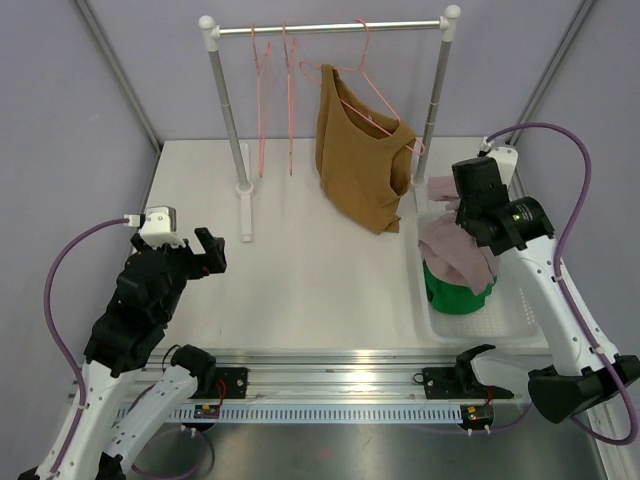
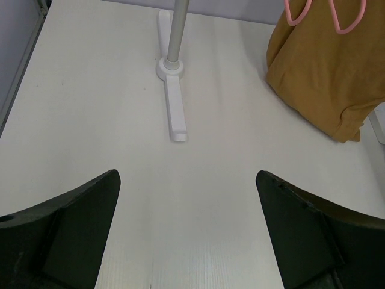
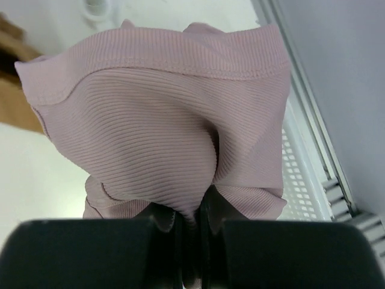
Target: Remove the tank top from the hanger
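Observation:
A brown tank top (image 1: 360, 165) hangs on a pink hanger (image 1: 372, 85) from the rack's rail (image 1: 330, 28); its lower part (image 2: 328, 72) shows at the top right of the left wrist view. My right gripper (image 3: 192, 220) is shut on a fold of a mauve ribbed garment (image 3: 162, 120). In the top view that garment (image 1: 455, 250) droops from the right gripper (image 1: 458, 225) over the white tray, to the right of the rack. My left gripper (image 1: 212, 250) hovers open over the table at the left, and nothing lies between its fingers (image 2: 72, 229).
Two empty pink hangers (image 1: 262, 70) (image 1: 290, 70) hang left of the brown top. The rack's left post stands on a white foot (image 2: 174, 114). A white perforated tray (image 1: 520, 310) at the right holds a green object (image 1: 455, 290) under the mauve garment.

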Robot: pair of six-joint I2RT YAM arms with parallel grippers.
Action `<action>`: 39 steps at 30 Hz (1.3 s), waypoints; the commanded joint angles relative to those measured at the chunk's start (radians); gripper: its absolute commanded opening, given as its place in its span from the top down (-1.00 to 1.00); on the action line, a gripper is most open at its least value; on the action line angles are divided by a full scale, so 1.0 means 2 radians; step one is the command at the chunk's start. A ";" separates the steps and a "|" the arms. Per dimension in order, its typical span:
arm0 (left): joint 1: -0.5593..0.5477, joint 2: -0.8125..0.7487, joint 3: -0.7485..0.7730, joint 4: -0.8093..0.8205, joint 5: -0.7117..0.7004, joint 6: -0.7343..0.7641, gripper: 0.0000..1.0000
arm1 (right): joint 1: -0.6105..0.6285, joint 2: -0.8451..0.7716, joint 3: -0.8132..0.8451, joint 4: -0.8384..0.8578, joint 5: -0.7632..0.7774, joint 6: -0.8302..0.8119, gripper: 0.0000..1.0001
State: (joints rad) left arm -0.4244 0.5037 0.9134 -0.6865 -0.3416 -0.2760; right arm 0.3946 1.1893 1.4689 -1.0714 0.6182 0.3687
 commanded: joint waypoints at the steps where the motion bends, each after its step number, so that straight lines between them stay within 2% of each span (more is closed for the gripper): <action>1: 0.003 -0.006 0.003 0.025 -0.006 0.011 -0.98 | -0.032 0.003 -0.054 0.022 0.019 0.010 1.00; 4: 0.004 -0.005 0.003 0.023 -0.007 0.009 -0.98 | -0.061 0.017 -0.124 0.054 -0.013 0.017 1.00; 8: 0.004 -0.008 0.005 0.020 -0.011 0.007 -0.98 | -0.091 0.085 -0.200 0.080 -0.082 0.033 1.00; 11: 0.004 -0.014 0.006 0.019 -0.012 0.006 -0.98 | -0.103 0.139 -0.208 0.089 -0.134 0.044 1.00; 13: 0.004 -0.016 0.006 0.017 -0.016 0.005 -0.98 | -0.110 0.162 -0.208 0.097 -0.144 0.050 0.85; 14: 0.004 -0.019 0.006 0.016 -0.019 0.005 -0.98 | -0.110 0.181 -0.204 0.098 -0.148 0.050 0.76; 15: 0.005 -0.020 0.006 0.016 -0.020 0.005 -0.98 | -0.110 0.189 -0.201 0.090 -0.144 0.053 0.47; 18: 0.005 -0.022 0.008 0.013 -0.033 0.004 -0.98 | -0.110 0.183 -0.180 0.059 -0.114 0.066 0.01; 19: 0.007 -0.020 0.008 0.012 -0.042 0.003 -0.98 | -0.109 0.158 -0.172 0.049 -0.106 0.069 -0.31; 21: 0.011 -0.013 0.013 0.007 -0.049 0.002 -0.98 | -0.109 0.128 -0.134 0.018 -0.090 0.069 -0.65; 22: 0.018 -0.010 0.016 0.005 -0.057 0.000 -0.98 | -0.110 0.097 -0.103 0.009 -0.090 0.063 -0.99; 25: 0.028 0.004 0.029 -0.007 -0.078 -0.005 -0.98 | -0.110 0.057 -0.058 -0.019 -0.101 0.037 -0.99; 31: 0.029 0.035 0.082 -0.069 -0.144 -0.033 -0.98 | -0.110 -0.044 0.023 -0.018 -0.200 -0.033 -0.99; 34: 0.029 0.053 0.124 -0.108 -0.135 -0.024 -0.98 | -0.110 -0.126 0.029 0.003 -0.255 -0.058 -0.99; 39: 0.029 0.073 0.183 -0.183 -0.122 -0.023 -0.98 | -0.110 -0.182 0.033 -0.020 -0.286 -0.074 -0.99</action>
State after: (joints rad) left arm -0.3717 0.6289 1.2125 -0.9489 -0.5621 -0.3176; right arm 0.1802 0.8467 1.5223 -1.0721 0.1421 0.2829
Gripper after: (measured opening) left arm 0.988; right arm 0.993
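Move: The basket that the mauve tank top, held pinched in the right fingers, is going into has its middle about 26 cm below this hand, some 5 cm back and 6 cm right. Inside, the green tank top lies 27 cm down, 4 cm back and 2 cm right. The brown tank top hangs around 13 cm ahead and 22 cm left, 3 cm lower. From the empty left hand the basket is roughly 58 cm right, 2 cm ahead and 25 cm down. Sinking some 23 cm into the basket, drifting slightly right and back, the right hand tips down about 35 degrees, opens wide and lets go of the mauve tank top. It then climbs empty to 8 cm above its starting height, drawing back and levelling out. The open left hand drifts left and up about 5 cm each, turning slightly counter-clockwise. ##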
